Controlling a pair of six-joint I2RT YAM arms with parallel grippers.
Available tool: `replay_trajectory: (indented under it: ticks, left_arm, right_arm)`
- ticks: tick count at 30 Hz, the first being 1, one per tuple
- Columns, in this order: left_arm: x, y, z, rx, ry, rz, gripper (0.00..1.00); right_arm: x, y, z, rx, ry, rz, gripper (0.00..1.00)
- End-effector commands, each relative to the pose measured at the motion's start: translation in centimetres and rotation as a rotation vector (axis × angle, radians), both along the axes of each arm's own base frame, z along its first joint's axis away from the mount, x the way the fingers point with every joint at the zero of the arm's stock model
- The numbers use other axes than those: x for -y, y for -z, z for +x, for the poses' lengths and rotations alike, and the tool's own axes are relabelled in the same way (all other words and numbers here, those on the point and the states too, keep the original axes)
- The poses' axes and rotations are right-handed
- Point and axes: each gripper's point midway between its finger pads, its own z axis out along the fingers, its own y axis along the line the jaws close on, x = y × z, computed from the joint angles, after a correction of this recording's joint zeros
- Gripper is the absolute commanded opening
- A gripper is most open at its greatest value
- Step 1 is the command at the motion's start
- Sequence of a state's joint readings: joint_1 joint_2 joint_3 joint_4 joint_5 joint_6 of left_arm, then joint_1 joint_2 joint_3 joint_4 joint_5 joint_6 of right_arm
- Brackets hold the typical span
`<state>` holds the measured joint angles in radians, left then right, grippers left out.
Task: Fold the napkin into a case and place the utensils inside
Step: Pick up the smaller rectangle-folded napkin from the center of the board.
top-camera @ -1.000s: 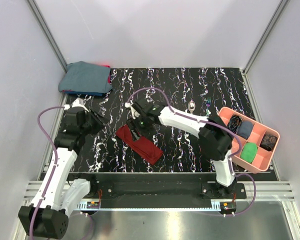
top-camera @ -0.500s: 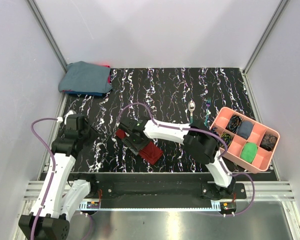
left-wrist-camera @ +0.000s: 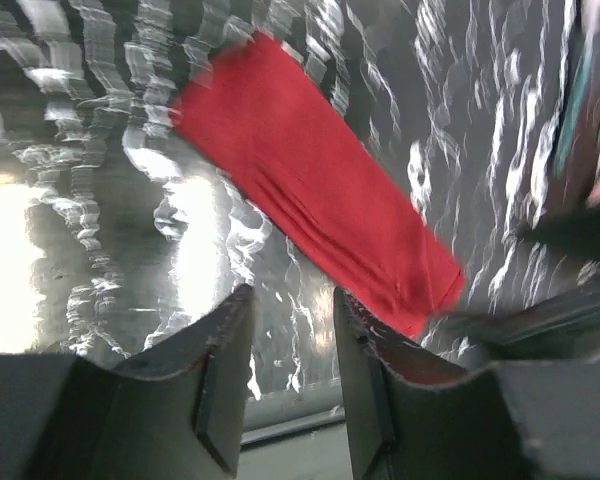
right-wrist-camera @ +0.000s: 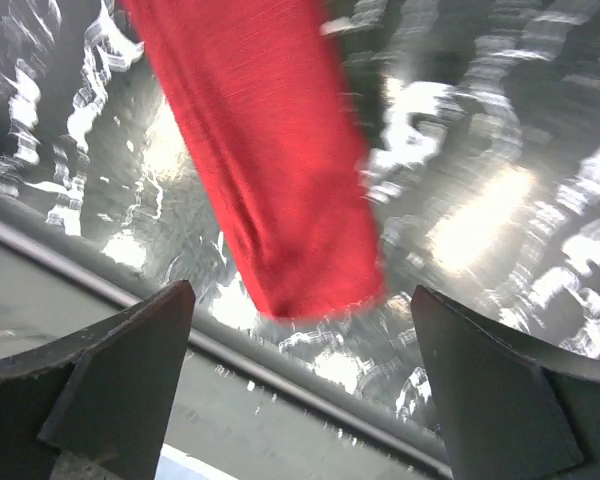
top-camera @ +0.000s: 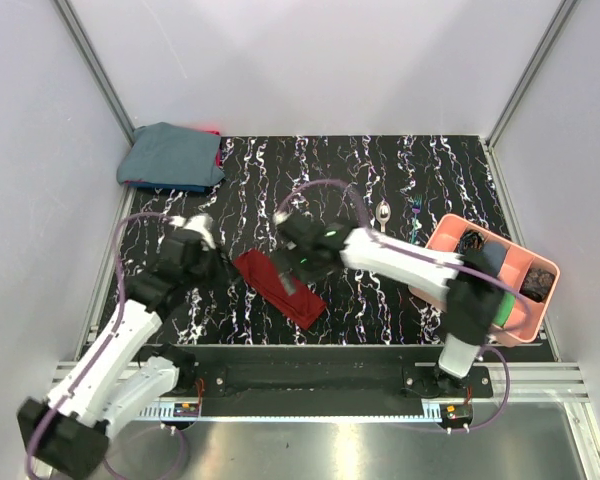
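Note:
The napkin (top-camera: pixel 278 288) lies folded into a narrow dark red strip, running diagonally on the black marbled table. My right gripper (top-camera: pixel 294 274) hovers over its middle, jaws wide open and empty; in the right wrist view the napkin's (right-wrist-camera: pixel 260 150) near end sits between the fingertips (right-wrist-camera: pixel 150 340). My left gripper (top-camera: pixel 218 264) is just left of the strip, open with a narrow empty gap, the napkin (left-wrist-camera: pixel 310 190) ahead of its fingers (left-wrist-camera: pixel 230 340). The utensils lie apart at the back right: a spoon (top-camera: pixel 382 213) and a teal-handled piece (top-camera: pixel 417 212).
A pink compartment tray (top-camera: pixel 525 338) holding small items stands at the right edge, under the right arm's elbow. A blue-grey cloth bundle (top-camera: pixel 170 155) lies at the back left corner. The table's metal front rail (right-wrist-camera: pixel 310 370) runs just below the napkin's near end.
My right gripper opened wide and shifted right along the strip. The left arm swung right, closer to the napkin's left end. The napkin lies flat.

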<state>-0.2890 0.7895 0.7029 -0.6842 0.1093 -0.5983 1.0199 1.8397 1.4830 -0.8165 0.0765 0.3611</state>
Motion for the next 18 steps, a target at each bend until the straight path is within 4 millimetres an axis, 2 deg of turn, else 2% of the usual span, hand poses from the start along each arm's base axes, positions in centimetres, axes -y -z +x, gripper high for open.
replay_trajectory:
  ticks: [1, 2, 3, 4, 5, 6, 8, 9, 11, 12, 15, 17, 18]
  left_arm:
    - [4.2, 0.3, 0.5, 0.095, 0.252, 0.2, 0.4]
    - [5.0, 0.4, 0.3, 0.109, 0.296, 0.238, 0.4]
    - [6.4, 0.6, -0.5, 0.138, 0.374, 0.292, 0.38]
    - [7.2, 1.0, -0.9, 0.171, 0.473, 0.361, 0.38]
    - [8.4, 0.8, -1.1, 0.224, 0.543, 0.391, 0.38]
    - [10.2, 0.4, -2.2, 0.265, 0.632, 0.387, 0.39]
    - [12.0, -0.5, -2.7, 0.356, 0.788, 0.456, 0.4]
    - [12.6, 0.1, -3.0, 0.351, 0.851, 0.511, 0.4]
    - [13.0, -0.1, -2.7, 0.368, 0.97, 0.595, 0.39]
    - [13.2, 1.2, -2.7, 0.351, 1.039, 0.645, 0.39]
    - [12.8, 3.0, -2.9, 0.391, 1.301, 0.825, 0.39]
    - [12.7, 4.8, -3.0, 0.435, 1.373, 0.847, 0.37]
    - [12.9, 4.8, -2.9, 0.486, 1.397, 0.856, 0.37]
  right_arm:
    - [4.6, -5.1, 1.6, -0.002, 0.232, 0.198, 1.0]
    - [6.2, -6.5, 2.2, 0.03, 0.276, 0.232, 1.0]
    - [7.5, -6.7, 2.6, 0.055, 0.315, 0.228, 1.0]
    - [8.9, -5.9, 2.3, 0.05, 0.347, 0.212, 1.0]
    - [9.9, -6.7, 2.3, 0.066, 0.368, 0.237, 1.0]
    - [11.0, -6.8, 2.9, 0.053, 0.403, 0.261, 1.0]
    - [12.7, -6.6, 2.6, 0.032, 0.432, 0.29, 1.0]
    - [13.4, -6.7, 3.0, 0.027, 0.45, 0.315, 1.0]
    - [14.8, -7.0, 2.8, 0.044, 0.473, 0.333, 1.0]
    - [15.0, -7.4, 2.9, 0.056, 0.463, 0.348, 1.0]
    - [16.1, -8.5, 3.1, 0.095, 0.461, 0.386, 1.0]
    - [16.5, -9.2, 3.3, 0.106, 0.461, 0.409, 1.0]
    - [16.6, -9.4, 3.4, 0.114, 0.452, 0.412, 1.0]
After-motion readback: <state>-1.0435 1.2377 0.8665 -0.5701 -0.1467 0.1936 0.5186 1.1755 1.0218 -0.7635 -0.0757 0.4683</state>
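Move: The folded napkin's middle lies about 13 cm to the left hand's right, 2 cm back and some 13 cm below. From the right hand it is roughly level, 3 cm to the left and 8 cm below. The spoon lies about 20 cm to the right hand's right and 10 cm farther out; the pink organizer's middle is some 45 cm right and 3 cm ahead. Left swings 13 cm right over the napkin, turning clockwise, sinking slightly; open right withdraws 17 cm right, rising. ##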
